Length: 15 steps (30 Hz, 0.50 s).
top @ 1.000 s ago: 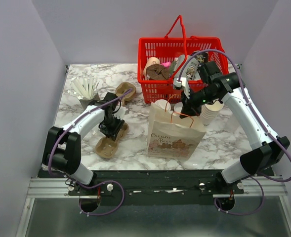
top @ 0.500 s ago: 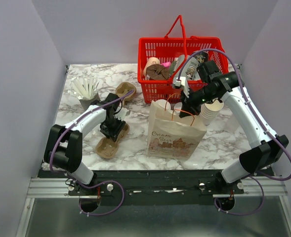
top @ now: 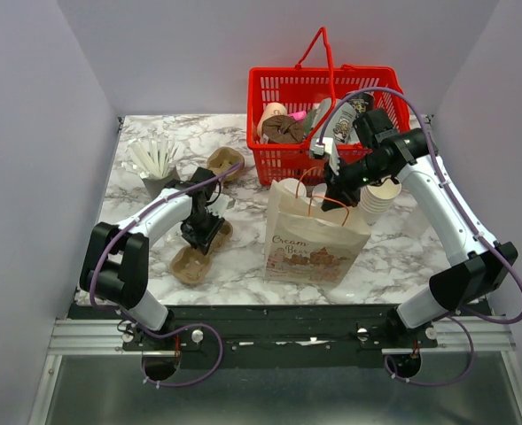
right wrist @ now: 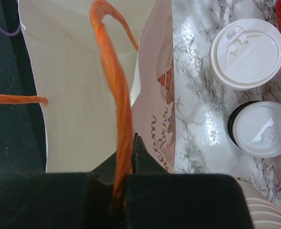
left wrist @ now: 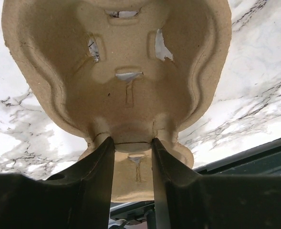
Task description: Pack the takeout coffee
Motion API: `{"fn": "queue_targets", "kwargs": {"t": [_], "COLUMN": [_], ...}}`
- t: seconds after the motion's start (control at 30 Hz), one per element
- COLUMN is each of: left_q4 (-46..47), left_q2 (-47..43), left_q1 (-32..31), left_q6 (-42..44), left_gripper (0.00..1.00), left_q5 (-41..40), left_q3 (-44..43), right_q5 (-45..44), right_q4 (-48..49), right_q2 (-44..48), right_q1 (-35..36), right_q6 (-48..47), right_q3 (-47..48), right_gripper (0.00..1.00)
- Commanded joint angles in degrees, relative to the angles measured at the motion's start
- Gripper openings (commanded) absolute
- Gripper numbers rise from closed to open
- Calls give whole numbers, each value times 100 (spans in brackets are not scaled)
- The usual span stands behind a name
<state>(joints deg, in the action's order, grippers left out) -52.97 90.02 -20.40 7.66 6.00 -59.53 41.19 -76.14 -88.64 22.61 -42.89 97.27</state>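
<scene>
The takeout coffee (right wrist: 247, 46), a white lidded cup, stands on the marble behind the paper bag (top: 314, 241), also visible from above (top: 289, 188). My right gripper (right wrist: 130, 138) is shut on the bag's orange handle (right wrist: 112, 71) and holds it up over the open bag mouth (top: 334, 193). My left gripper (left wrist: 133, 140) is at the table's left (top: 198, 232). Its jaws press both sides of the narrow waist of a brown pulp cup carrier (left wrist: 126, 62) lying on the marble.
A second white lid with a dark ring under it (right wrist: 262, 129) sits beside the coffee. A stack of lidless cups (top: 380, 199) stands right of the bag. A red basket (top: 269, 84) is at the back, with another pulp carrier (top: 225, 162) and a holder of stirrers (top: 157, 164) at back left.
The left jaws closed in on the carrier's waist. The right arm and the bag have not moved.
</scene>
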Motion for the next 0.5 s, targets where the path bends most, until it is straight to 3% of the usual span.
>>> {"fn": "queue_targets", "kwargs": {"t": [0.0,0.07,0.1,0.23,0.47], "left_q4": [-257,-371,-529,-1013,-1224], "left_q2": [-54,-125,-160,-580,-1811], "left_q1": [-43,-25,10,246,475], "left_q6": [165,332,385,771,1545], "left_gripper": [19,14,7,1,0], "left_q5": [-72,-55,-20,532,1798], "left_q3": [-155,-191,-234,-305,-489], "right_q5": [-146,-216,-251,-453,-761], "right_q4": [-454,-481,-507,-595,-419], "right_q2": [-57,39,75,312,699], "right_q1": [33,33,33,33,42], "right_q6": [9,-17,-43,-79,-17], "right_q3": [90,125,134,160,-7], "right_gripper": [1,1,0,1,1]}}
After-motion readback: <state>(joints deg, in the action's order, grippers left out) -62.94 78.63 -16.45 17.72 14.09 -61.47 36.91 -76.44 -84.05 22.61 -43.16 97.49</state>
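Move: The carrier already in the left fingers is bound for the open paper bag, whose middle stands about 27 cm to the right, level fore-and-aft and some 9 cm higher. A second carrier lies roughly 25 cm ahead and 6 cm right; a lidded cup, 16 cm ahead and 24 cm right. The right hand holds the bag's far handle; the bag's middle is about 4 cm back, 6 cm left and 14 cm below. The cardboard carrier, still pinched at its waist, is lifted off the table by the left hand, slowly at first and then faster, some 5 cm up and about 2 cm back, turning slightly clockwise with its left side dipping. Meanwhile the right hand keeps the bag's far handle shut in its fingers and eases it about 2 cm up and as much to the right, tilting a little. ##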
